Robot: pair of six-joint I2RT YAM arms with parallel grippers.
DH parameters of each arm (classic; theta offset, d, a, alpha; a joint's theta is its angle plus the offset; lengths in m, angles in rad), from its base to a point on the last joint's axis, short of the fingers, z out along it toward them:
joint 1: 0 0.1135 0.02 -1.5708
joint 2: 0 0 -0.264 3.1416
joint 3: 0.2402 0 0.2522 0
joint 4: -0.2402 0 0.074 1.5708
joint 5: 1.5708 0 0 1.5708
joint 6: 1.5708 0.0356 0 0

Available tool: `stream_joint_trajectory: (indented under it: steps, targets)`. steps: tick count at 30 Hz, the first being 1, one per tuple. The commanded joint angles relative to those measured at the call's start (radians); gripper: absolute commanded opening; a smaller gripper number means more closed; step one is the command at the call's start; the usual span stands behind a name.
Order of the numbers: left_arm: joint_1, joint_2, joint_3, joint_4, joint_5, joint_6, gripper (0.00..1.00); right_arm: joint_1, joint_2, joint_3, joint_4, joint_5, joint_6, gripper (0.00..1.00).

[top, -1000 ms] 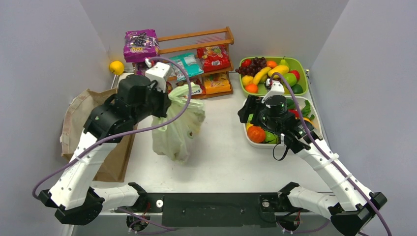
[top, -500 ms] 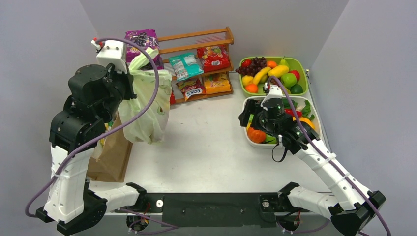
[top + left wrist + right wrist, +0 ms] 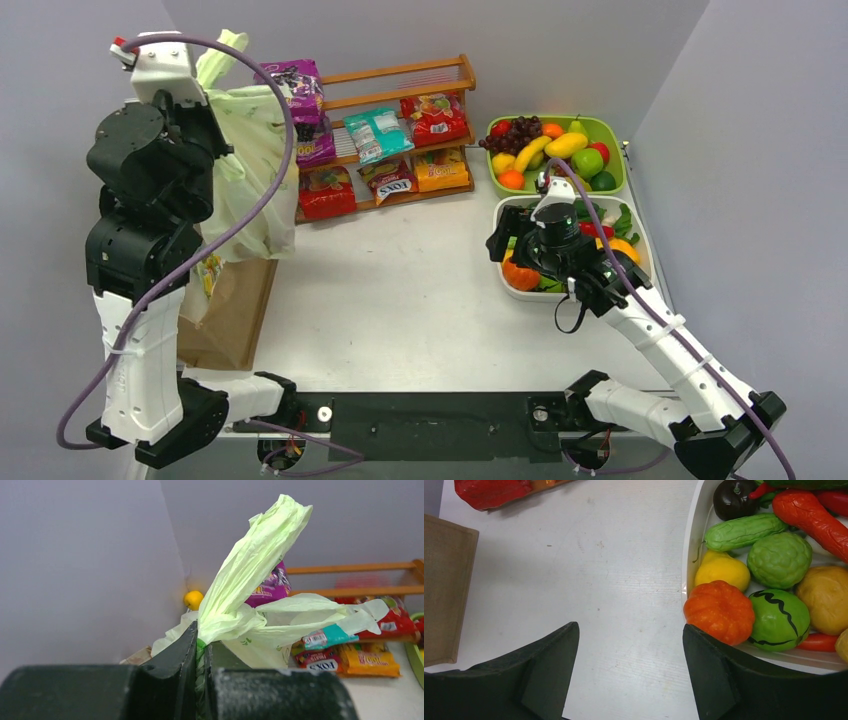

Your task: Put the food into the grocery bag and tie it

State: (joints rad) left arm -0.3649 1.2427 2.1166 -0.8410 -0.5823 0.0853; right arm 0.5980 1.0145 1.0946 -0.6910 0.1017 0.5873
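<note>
The pale green grocery bag point(image 3: 250, 190) hangs in the air at the far left, and its bottom is near the top of a brown paper bag. My left gripper point(image 3: 201, 640) is shut on the bag's bunched neck, with one loop handle point(image 3: 260, 545) sticking up above the fingers. What the bag holds does not show. The food is toy fruit in a green tray point(image 3: 614, 128), vegetables in a white tray point(image 3: 690, 555), and snack packets such as the FOX'S one point(image 3: 392, 180). My right gripper point(image 3: 629, 630) is open over bare table, beside the orange pumpkin point(image 3: 719, 611).
A wooden rack point(image 3: 400, 75) with packets stands at the back, with a purple packet point(image 3: 305, 100) at its left end. A brown paper bag point(image 3: 230, 310) lies at the left, below the raised left arm. A yellow ball point(image 3: 193, 599) sits in the back left corner.
My left arm has swung the grocery bag up and to the left, from above the table's middle to high over the paper bag. The right arm has barely moved.
</note>
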Motion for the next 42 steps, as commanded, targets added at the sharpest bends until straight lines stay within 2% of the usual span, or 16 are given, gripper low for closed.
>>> stream_joint_trajectory:
  steps: [1, 7, 12, 16, 21, 26, 29, 36, 42]
  targets:
    - [0.045, -0.002, 0.063, 0.168, -0.088, 0.063, 0.0, 0.002, -0.022, -0.017, 0.013, -0.007, 0.005, 0.72]
    - [0.115, -0.031, -0.028, 0.253, -0.204, 0.192, 0.0, 0.003, -0.019, -0.02, 0.01, -0.02, 0.004, 0.72]
    - [0.322, -0.09, -0.142, 0.247, -0.11, 0.143, 0.0, 0.003, 0.0, -0.01, -0.003, -0.042, -0.006, 0.72]
    - [0.394, -0.123, -0.239, 0.301, -0.129, 0.184, 0.0, 0.004, 0.02, 0.013, -0.021, -0.054, -0.018, 0.72]
    - [0.459, -0.149, -0.323, 0.341, -0.126, 0.192, 0.0, 0.006, 0.032, 0.035, -0.04, -0.063, -0.024, 0.72]
    - [0.469, -0.158, -0.367, 0.362, -0.099, 0.178, 0.0, 0.019, 0.042, 0.04, -0.045, -0.068, -0.017, 0.71]
    - [0.471, -0.187, -0.433, 0.357, -0.084, 0.128, 0.0, 0.033, 0.046, 0.036, -0.043, -0.058, -0.007, 0.71]
    - [0.47, -0.349, -0.809, 0.339, -0.036, -0.123, 0.0, 0.066, 0.057, 0.018, -0.024, -0.04, 0.013, 0.71]
    - [0.47, -0.391, -0.901, 0.343, 0.046, -0.266, 0.0, 0.091, 0.083, 0.018, -0.014, -0.027, 0.017, 0.71]
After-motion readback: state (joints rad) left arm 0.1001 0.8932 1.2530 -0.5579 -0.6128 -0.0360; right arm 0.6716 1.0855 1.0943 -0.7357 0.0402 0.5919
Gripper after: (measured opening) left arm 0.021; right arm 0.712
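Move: The left gripper already holds the tied plastic bag of food high up. The brown grocery bag's middle lies some 12 cm to its left, about 8 cm back and roughly 40 cm below. The red snack bag is about 12 cm ahead, 7 cm right and 48 cm down; the yellow lemon some 21 cm ahead, 8 cm left and 45 cm down. From the idle right gripper, the grocery bag is about 50 cm left, 5 cm back and 10 cm lower. Swing the left gripper about 15 cm left towards the brown grocery bag, keeping the plastic bag pinched by its tied top and turning the hand some 30 degrees counter-clockwise. After the swing, lower it quickly towards the grocery bag, ending about 18 cm lower with the fingertips tipped slightly down. Let the open right gripper ease a few centimetres down, left and back. ##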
